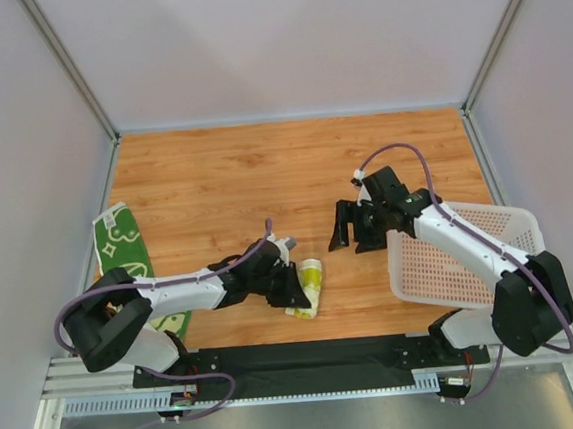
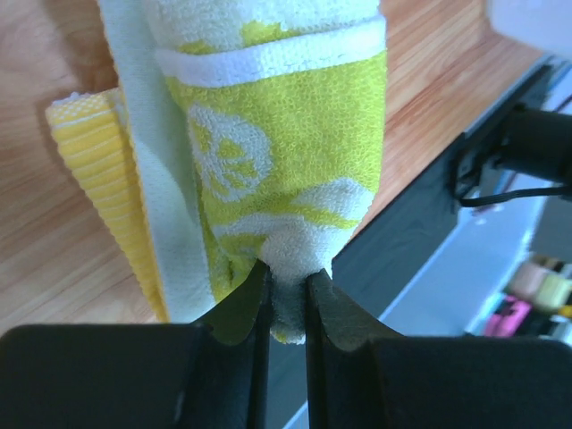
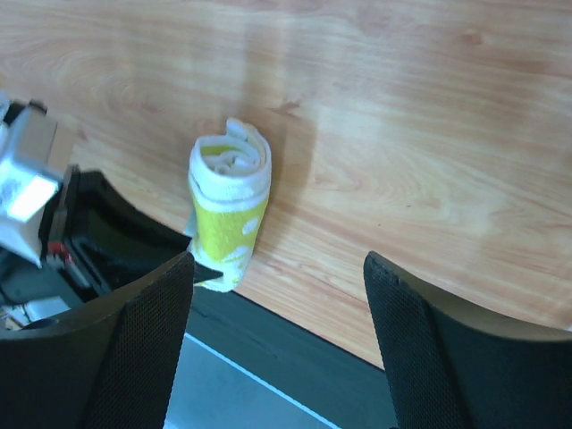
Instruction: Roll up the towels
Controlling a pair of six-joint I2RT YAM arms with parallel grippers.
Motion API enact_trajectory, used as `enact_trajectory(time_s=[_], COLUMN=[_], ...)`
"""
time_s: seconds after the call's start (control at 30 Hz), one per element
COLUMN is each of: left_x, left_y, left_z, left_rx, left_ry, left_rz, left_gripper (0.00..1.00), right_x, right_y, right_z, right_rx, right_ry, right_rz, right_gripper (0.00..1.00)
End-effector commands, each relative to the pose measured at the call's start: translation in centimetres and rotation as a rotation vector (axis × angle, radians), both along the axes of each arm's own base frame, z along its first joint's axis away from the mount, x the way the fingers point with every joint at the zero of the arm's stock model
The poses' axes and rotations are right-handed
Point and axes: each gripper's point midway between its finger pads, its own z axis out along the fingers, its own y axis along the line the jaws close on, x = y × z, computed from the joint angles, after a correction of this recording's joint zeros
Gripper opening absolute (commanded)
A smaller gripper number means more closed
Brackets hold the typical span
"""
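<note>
The pale yellow towel (image 1: 308,287) lies rolled up near the table's front edge, its spiral end showing in the right wrist view (image 3: 229,201). My left gripper (image 1: 295,292) is shut on the near end of that roll (image 2: 286,179), pinching a fold of cloth between its fingers (image 2: 248,313). The dark green towel (image 1: 124,251) with cream prints lies flat along the left edge, partly under my left arm. My right gripper (image 1: 353,231) hovers open over the table's middle, right of the roll, holding nothing; its fingers (image 3: 143,331) stand wide apart.
A white perforated basket (image 1: 471,257) sits at the right front, under my right arm. A black strip (image 1: 299,356) and metal rail run along the near edge. Grey walls close in the table on three sides.
</note>
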Motion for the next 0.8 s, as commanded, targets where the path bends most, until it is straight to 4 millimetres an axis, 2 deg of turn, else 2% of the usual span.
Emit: enact_trajectory(time_s=[0.0,0.03,0.1,0.13,0.17,0.23,0.37,0.47,0.53,0.57,0.6,0.67,0.7,0.77], left_x=[0.0,0.8,0.3,0.9,0.6,0.8,0.7,0.7,1.4,0.9,1.2,1.1,1.2,0.9], left_y=[-0.8,-0.9,-0.1,-0.3,0.1,0.0,-0.1,0.1,0.1,0.5,0.4,1.0,0.9,1.4], left_z=[2.4,2.9,2.1,2.7,2.2,2.5,2.3,2.2,3.0,2.2,2.9,1.8,2.1,1.2], left_rx=[-0.198,-0.245,-0.267,-0.317,-0.319,-0.344,-0.347,-0.371,-0.433,-0.432,-0.476,-0.471,-0.499,-0.497], left_ry=[0.093,0.083,0.136,0.115,0.132,0.121,0.129,0.140,0.125,0.167,0.153,0.201,0.187,0.227], left_rz=[0.041,0.061,0.083,0.090,0.092,0.089,0.083,0.109,0.126,0.142,0.144,0.175,0.173,0.204], left_gripper=[0.02,0.02,0.02,0.02,0.02,0.02,0.02,0.02,0.02,0.02,0.02,0.02,0.02,0.02], right_x=[-0.9,-1.4,-2.1,-2.8,-2.9,-3.4,-4.6,-4.9,-4.9,-4.9,-4.8,-4.6,-4.5,-4.4], right_y=[1.6,1.8,2.2,2.4,2.8,3.3,4.6,5.8,6.3,6.7,6.9,7.1,7.1,7.0], right_z=[1.9,1.6,2.0,1.4,1.5,1.0,-0.7,-1.9,-2.5,-2.9,-3.1,-3.5,-3.9,-4.4], right_rx=[0.144,0.168,0.199,0.212,0.228,0.235,0.248,0.241,0.230,0.230,0.230,0.220,0.211,0.200], right_ry=[-0.055,-0.050,-0.072,-0.053,-0.066,-0.057,-0.024,-0.010,-0.004,-0.001,0.003,0.001,0.006,0.001], right_rz=[0.044,0.055,0.074,0.083,0.096,0.109,0.130,0.151,0.151,0.158,0.153,0.152,0.149,0.144], right_gripper=[0.78,0.78,0.78,0.78,0.78,0.78,0.78,0.78,0.78,0.78,0.78,0.78,0.78,0.78])
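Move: The right hand, empty and open, has the rolled towel's middle about 9 cm back, 8 cm to its left and 8 cm below; the white basket's middle is some 28 cm to its right, 5 cm back and 7 cm below. The left hand already pinches the rolled towel's near end, its middle about 2 cm ahead, 3 cm right and level; the green towel lies roughly 38 cm left, 14 cm ahead and 3 cm below. Open right hand goes 5 cm back, then left and down towards the rolled towel; left keeps pinching, tilting. ##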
